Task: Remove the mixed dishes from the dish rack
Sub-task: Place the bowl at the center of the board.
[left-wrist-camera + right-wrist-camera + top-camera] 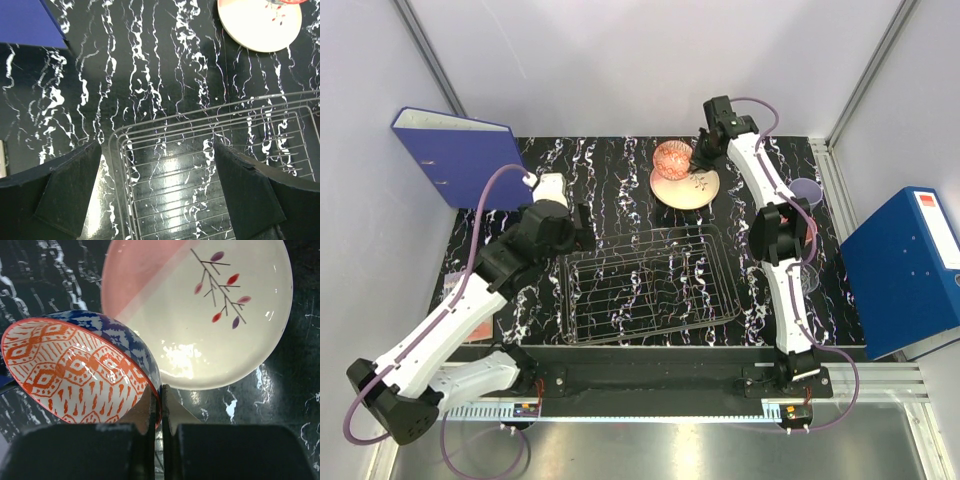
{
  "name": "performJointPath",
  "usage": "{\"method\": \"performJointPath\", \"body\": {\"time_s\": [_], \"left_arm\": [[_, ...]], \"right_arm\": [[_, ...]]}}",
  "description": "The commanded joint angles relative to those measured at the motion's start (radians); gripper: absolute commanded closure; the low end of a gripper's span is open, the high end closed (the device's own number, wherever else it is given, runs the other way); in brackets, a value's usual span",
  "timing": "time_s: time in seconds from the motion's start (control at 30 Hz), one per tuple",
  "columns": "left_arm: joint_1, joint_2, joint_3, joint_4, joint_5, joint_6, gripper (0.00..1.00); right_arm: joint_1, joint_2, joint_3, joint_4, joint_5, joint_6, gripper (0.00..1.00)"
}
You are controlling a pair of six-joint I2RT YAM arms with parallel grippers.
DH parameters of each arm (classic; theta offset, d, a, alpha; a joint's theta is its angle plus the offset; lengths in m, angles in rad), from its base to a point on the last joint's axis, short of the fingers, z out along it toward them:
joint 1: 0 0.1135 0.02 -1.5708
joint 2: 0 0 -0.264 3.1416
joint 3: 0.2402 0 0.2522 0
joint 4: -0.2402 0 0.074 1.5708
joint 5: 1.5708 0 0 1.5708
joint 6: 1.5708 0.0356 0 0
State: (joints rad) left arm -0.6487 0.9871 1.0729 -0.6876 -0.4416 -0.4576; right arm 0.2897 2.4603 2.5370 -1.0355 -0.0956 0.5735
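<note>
The dish rack point(650, 285) of thin dark wire lies mid-table with nothing in it. Behind it a pale pink plate point(688, 187) with a twig print lies flat. My right gripper point(696, 166) is shut on the rim of the small bowl point(672, 158), blue-and-white outside and orange-patterned inside. In the right wrist view the bowl point(80, 372) hangs tilted at the left edge of the plate point(210, 315), its rim pinched in my right gripper point(160, 407). My left gripper point(157, 192) stands wide open over the far left corner of the rack point(200, 165). A lavender cup point(804, 190) stands at the right.
A blue binder point(455, 155) lies at the back left corner, and another blue binder point(905, 270) sits off the table's right edge. White walls enclose the black marbled table point(610, 170) on three sides.
</note>
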Motion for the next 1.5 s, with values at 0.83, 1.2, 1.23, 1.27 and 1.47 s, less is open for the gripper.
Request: {"method": "performJointPath", "body": {"time_s": [0.83,1.2,1.23,1.27,1.47], "left_arm": [[0.003,0.071,-0.082,0.112,0.081,-0.038,0.01],[0.003,0.059,-0.08,0.114,0.067,-0.033,0.01],[0.003,0.053,-0.08,0.114,0.066,-0.032,0.01],[0.003,0.05,-0.08,0.112,0.064,-0.03,0.01],[0.003,0.025,-0.085,0.119,0.059,-0.03,0.01]], "right_arm": [[-0.06,0.109,-0.053,0.075,-0.013,0.012,0.86],[-0.06,-0.051,-0.064,0.112,-0.055,0.037,0.31],[-0.058,-0.078,-0.067,0.123,-0.065,0.04,0.29],[-0.058,-0.154,-0.101,0.144,-0.076,0.046,0.28],[0.061,-0.696,-0.632,0.578,-0.017,0.031,0.23]]}}
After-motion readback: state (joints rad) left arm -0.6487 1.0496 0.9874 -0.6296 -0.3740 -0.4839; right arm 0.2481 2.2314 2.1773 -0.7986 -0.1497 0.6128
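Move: The right hand holds the bowl by its right-hand rim, with the bowl hanging off to the left. The plate it is headed for lies almost straight below, its middle about 1 cm left and 13 cm down. The empty rack's middle is some 24 cm back and 9 cm left, and the purple cup about 30 cm right and 4 cm back. From the left hand, the plate is roughly 27 cm ahead, 22 cm right and 24 cm below. Still pinching the bowl's rim, the right hand sets the bowl down on the plate: a quick drop of about 7 cm, then a slow ease lower and some 3 cm to the right. It then spreads its fingers wide, letting go of the rim, and lifts away quickly by about 10 cm. The left hand, open and empty, sinks some 5 cm near the rack's far left corner. ##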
